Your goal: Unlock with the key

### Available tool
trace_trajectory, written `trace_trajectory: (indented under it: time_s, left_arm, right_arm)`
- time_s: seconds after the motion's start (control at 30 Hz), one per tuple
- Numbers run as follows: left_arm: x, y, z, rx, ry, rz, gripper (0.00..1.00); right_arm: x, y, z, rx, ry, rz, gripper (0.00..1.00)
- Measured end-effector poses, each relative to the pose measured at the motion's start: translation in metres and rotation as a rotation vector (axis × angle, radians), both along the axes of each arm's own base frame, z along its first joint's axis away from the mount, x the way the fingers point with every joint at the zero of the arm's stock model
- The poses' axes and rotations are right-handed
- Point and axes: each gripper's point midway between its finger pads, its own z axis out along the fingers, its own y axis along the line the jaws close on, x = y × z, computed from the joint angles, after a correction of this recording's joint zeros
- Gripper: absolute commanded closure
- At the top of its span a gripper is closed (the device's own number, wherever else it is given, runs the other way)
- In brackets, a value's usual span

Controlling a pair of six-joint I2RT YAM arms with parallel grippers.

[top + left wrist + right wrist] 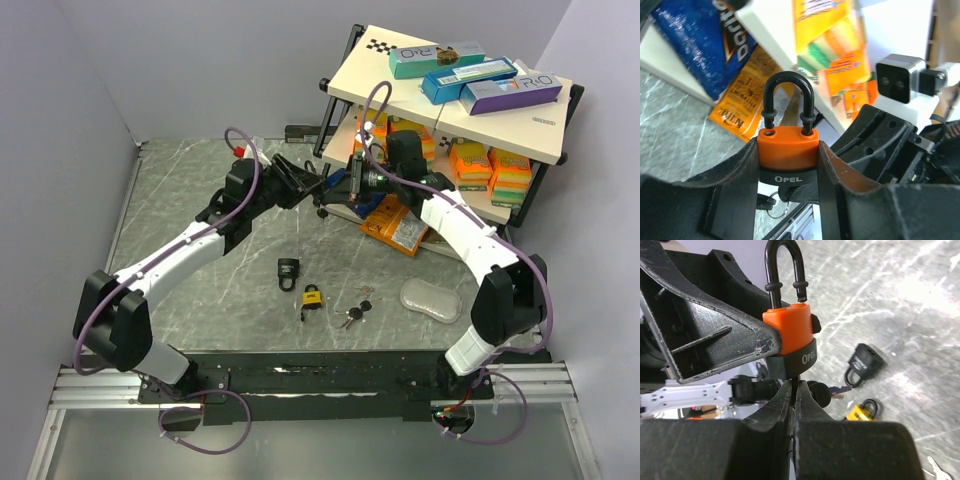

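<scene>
My left gripper [788,150] is shut on an orange padlock [787,150] marked OPEL and holds it in the air, its black shackle [788,95] pointing away. One shackle leg sits in the body; the other ends just above its hole. The padlock also shows in the right wrist view [790,330]. My right gripper [794,382] is shut on a key [798,376] that goes into the padlock's underside. A spare black-headed key [817,392] hangs from its ring beside it. In the top view the two grippers, left [312,186] and right [348,184], meet above the table's far middle.
A black padlock [288,272], a yellow padlock [312,298] and a bunch of keys [355,312] lie on the table [180,200]. A clear plastic lid [430,300] lies to the right. A shelf cart [450,100] with boxes and snack bags [398,232] stands behind the grippers.
</scene>
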Motion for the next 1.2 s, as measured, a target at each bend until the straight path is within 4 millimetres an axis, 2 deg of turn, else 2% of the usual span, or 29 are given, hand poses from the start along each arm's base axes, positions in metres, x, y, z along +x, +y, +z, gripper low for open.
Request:
trace_trajectory:
  time_s: [0.2, 0.43, 0.53, 0.57, 0.63, 0.67, 0.73, 0.87, 0.97, 1.1, 1.2]
  left_arm:
    - [-0.004, 0.001, 0.016, -0.012, -0.061, -0.010, 0.99]
    - [-0.007, 0.000, 0.018, -0.010, -0.065, -0.017, 0.99]
    - [-0.009, -0.002, 0.018, -0.001, -0.051, -0.022, 0.99]
    - [-0.010, -0.003, 0.018, 0.004, -0.043, -0.023, 0.99]
    - [-0.014, -0.006, 0.015, 0.026, -0.007, -0.034, 0.99]
    - [-0.019, -0.010, 0.014, 0.033, 0.011, -0.049, 0.99]
    - [-0.025, -0.016, 0.008, 0.051, 0.046, -0.075, 0.99]
    - [-0.041, -0.020, -0.016, 0.078, 0.148, -0.143, 0.99]
    - [-0.051, -0.016, -0.033, 0.096, 0.212, -0.178, 0.99]
    - [-0.048, -0.002, -0.041, 0.136, 0.218, -0.189, 0.99]
    - [-0.047, 0.008, -0.044, 0.166, 0.179, -0.218, 0.99]
  right_arm:
    - [-0.003, 0.001, 0.014, 0.041, -0.013, 0.021, 1.00]
    - [-0.006, -0.001, 0.017, 0.020, -0.042, 0.030, 1.00]
    - [-0.011, -0.003, 0.017, -0.006, -0.065, 0.034, 0.88]
    - [-0.013, -0.004, 0.016, -0.018, -0.076, 0.031, 0.74]
    - [-0.017, -0.005, 0.015, -0.041, -0.103, 0.022, 0.63]
    - [-0.020, -0.004, 0.014, -0.051, -0.127, 0.024, 0.50]
    - [-0.030, -0.004, 0.008, -0.065, -0.138, 0.023, 0.36]
    - [-0.044, -0.006, -0.008, -0.076, -0.153, 0.023, 0.27]
    - [-0.052, -0.012, -0.010, -0.090, -0.181, 0.014, 0.21]
    - [-0.066, -0.025, 0.008, -0.088, -0.257, -0.002, 0.17]
    - [-0.073, -0.036, 0.033, -0.063, -0.332, -0.018, 0.16]
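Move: The right fingers still pinch the key, set in the bottom of the orange padlock, whose body lies about 4 cm left and 1 cm ahead of the right hand. The left hand still grips that padlock, so the key is some 4 cm right and 1 cm back of the left hand. Roughly 25 cm below, counted from the right hand, the yellow padlock sits about 3 cm left and 3 back, the black padlock 8 left and 4 ahead. Lift both grippers together about 2 cm, then open the right fingers wide to release the key and draw the right hand back some 7 cm and off to the right, dipping, then rising again at the end while it rolls. Keep the left grip on the orange padlock, bringing it back about 5 cm and down to end well below its starting height. ##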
